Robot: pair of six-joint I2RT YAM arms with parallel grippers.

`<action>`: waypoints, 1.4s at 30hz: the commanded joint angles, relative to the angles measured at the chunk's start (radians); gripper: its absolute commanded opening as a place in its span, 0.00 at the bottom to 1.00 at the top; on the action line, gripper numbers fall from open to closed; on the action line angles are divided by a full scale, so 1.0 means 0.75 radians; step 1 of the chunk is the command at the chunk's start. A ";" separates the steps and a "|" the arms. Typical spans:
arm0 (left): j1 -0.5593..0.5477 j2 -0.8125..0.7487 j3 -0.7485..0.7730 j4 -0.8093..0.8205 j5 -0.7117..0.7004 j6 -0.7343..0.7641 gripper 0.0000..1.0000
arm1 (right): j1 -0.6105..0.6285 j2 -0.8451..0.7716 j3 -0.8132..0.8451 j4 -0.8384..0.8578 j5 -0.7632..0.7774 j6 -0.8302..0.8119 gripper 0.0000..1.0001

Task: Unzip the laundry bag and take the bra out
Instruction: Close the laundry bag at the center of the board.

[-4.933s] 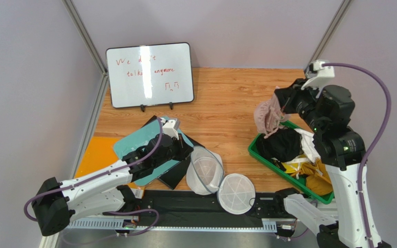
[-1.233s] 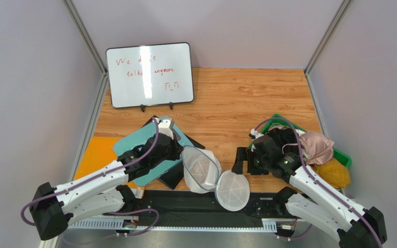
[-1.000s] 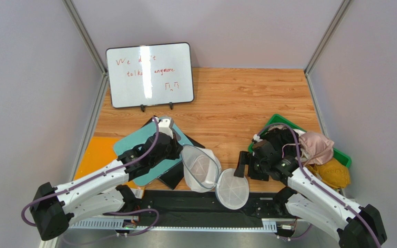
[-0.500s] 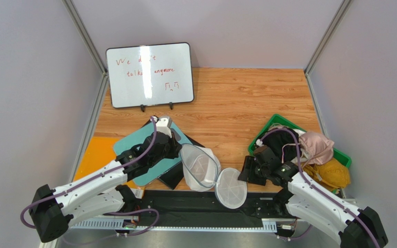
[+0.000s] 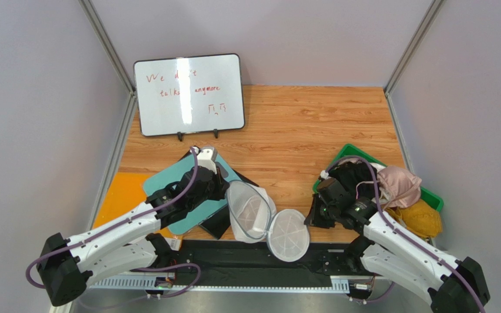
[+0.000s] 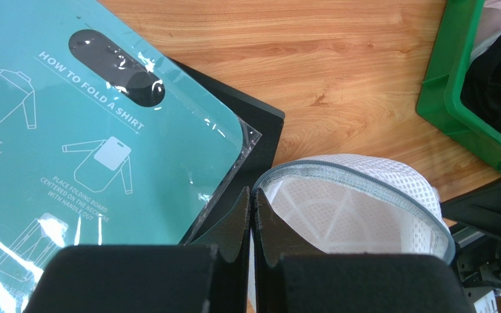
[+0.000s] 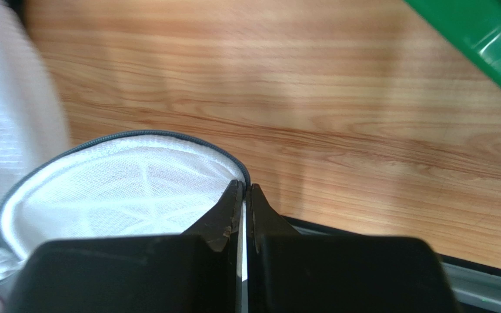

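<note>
The laundry bag (image 5: 250, 210) is a round white mesh pouch lying open on the table, with its round lid flap (image 5: 288, 235) hanging off to the right. My left gripper (image 5: 224, 190) is shut on the pouch's grey-blue zip rim (image 6: 338, 171) at its left side. My right gripper (image 5: 311, 218) is shut on the right edge of the lid flap (image 7: 122, 186). The pouch interior (image 6: 344, 218) looks empty. The pinkish-beige bra (image 5: 398, 186) lies bundled on top of the clothes in the green bin (image 5: 348, 151), away from both grippers.
A teal shirt-folding board (image 5: 168, 186) on black boards lies under my left arm and shows in the left wrist view (image 6: 70, 130). The green bin (image 6: 455, 104) also holds a black garment (image 5: 357, 176) and yellow cloth (image 5: 423, 218). A whiteboard (image 5: 189, 94) stands at the back.
My right arm came down from above the bin, left the bra on the bin's clothes, and closed on the lid flap's edge. The lid has shifted slightly left. My left gripper stayed on the rim.
</note>
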 commanded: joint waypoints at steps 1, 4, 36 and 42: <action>0.010 -0.013 0.034 0.027 0.012 0.036 0.00 | 0.008 -0.071 0.229 -0.134 0.068 0.003 0.00; 0.010 -0.015 0.036 0.033 0.018 0.036 0.00 | 0.006 -0.069 0.381 -0.200 0.084 -0.018 0.00; -0.158 0.373 0.155 0.391 0.114 -0.135 0.00 | 0.071 0.669 1.397 -0.773 0.718 -0.268 0.00; -0.189 0.406 0.143 0.431 0.118 -0.158 0.00 | 0.239 0.792 1.459 -0.683 0.782 -0.202 0.00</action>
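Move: The right hand already pinches the lid's rim; the open bag mouth lies about 18 cm to its left, 3 cm ahead and 5 cm higher. The lid's middle is some 6 cm left and 4 cm back, the green box's about 25 cm right and 10 cm ahead. From the left hand, already on the mouth's rim, the bag mouth is 8 cm right, 6 cm back and 5 cm lower; the folding board 12 cm left, 4 cm ahead, well below. Right hand lifts the pinched lid about 18 cm and forward; left draws the held rim 9 cm right. ##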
